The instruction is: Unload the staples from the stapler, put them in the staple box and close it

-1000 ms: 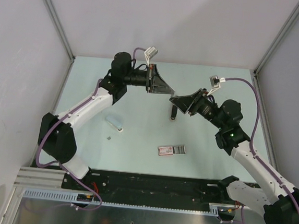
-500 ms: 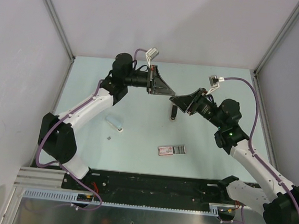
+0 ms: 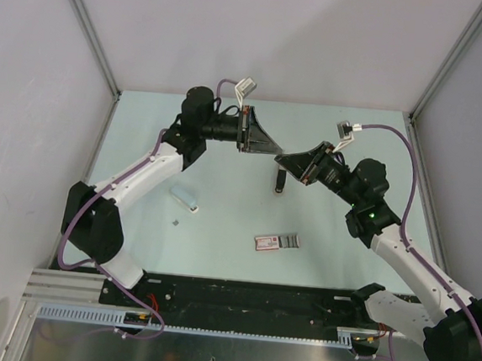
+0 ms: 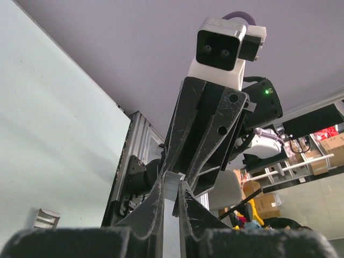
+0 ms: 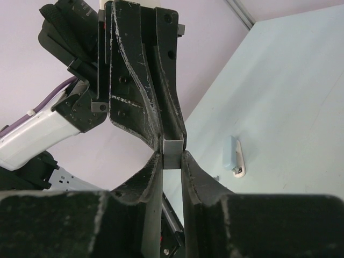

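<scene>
A short silvery strip of staples (image 4: 173,185) is held in the air between both grippers' fingertips; it also shows in the right wrist view (image 5: 172,152). My left gripper (image 3: 273,150) is shut on one end of it. My right gripper (image 3: 282,158) is shut on the other end, facing the left one tip to tip. In the wrist views, the left gripper (image 4: 172,189) and the right gripper (image 5: 172,158) each pinch the strip. The slim black stapler (image 3: 280,181) lies on the table just below the meeting point, apart from both grippers.
A small pale blue and white object (image 3: 185,197) lies left of centre, also in the right wrist view (image 5: 234,156). A tiny grey bit (image 3: 176,222) lies near it. A flat pink-and-grey packet (image 3: 276,242) lies at the near middle. Walls enclose the table (image 3: 224,179).
</scene>
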Controlling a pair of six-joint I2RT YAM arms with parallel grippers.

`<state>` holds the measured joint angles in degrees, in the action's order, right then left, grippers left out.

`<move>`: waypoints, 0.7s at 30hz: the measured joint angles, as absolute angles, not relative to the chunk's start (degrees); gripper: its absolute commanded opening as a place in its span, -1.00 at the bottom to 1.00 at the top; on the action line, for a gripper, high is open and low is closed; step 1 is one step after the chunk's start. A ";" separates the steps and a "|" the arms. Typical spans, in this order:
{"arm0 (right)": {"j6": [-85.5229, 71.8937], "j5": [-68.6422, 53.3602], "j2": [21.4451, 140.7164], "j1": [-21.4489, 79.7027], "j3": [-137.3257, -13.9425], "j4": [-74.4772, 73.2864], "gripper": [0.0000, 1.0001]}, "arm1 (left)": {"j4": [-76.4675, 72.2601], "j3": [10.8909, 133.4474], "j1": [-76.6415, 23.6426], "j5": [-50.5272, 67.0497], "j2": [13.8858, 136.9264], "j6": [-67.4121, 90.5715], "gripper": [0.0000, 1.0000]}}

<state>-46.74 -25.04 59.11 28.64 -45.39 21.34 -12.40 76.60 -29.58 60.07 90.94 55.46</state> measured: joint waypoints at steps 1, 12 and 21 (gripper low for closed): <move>-46.70 -25.04 59.11 28.64 -45.39 21.34 -0.85 | -12.43 76.60 -29.58 60.03 90.94 55.44 -0.85; -44.97 -24.40 57.47 28.40 -45.39 17.69 -1.00 | -10.50 75.88 -28.84 59.53 90.94 52.51 0.34; -37.47 -22.90 54.04 26.26 -45.65 0.08 -1.00 | 6.07 83.33 -20.16 55.53 91.09 37.32 0.62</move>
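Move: The two grippers meet fingertip to fingertip with a small staple strip pinched between both, so distances are nearly the same from either hand. The staple box lies some 34 cm below, about 3 cm back and 4 cm to the right. The black stapler is on the table about 22 cm ahead and 4 cm to the right of the hands; the blue stapler is some 9 cm ahead and 26 cm to the left. The left gripper lets go of the staple strip, its fingers spreading wide while the hand at first barely moves apart from sinking slightly, and then it pulls away from the right hand about 6 cm forward and 6 cm left, swinging counter-clockwise some 15 degrees. The right gripper keeps its pinch on the strip and, as the left clears, gathers speed downward about 6 cm and some 3 cm to the right, towards the staple box, with its fingertips tipping down roughly 15 degrees. ##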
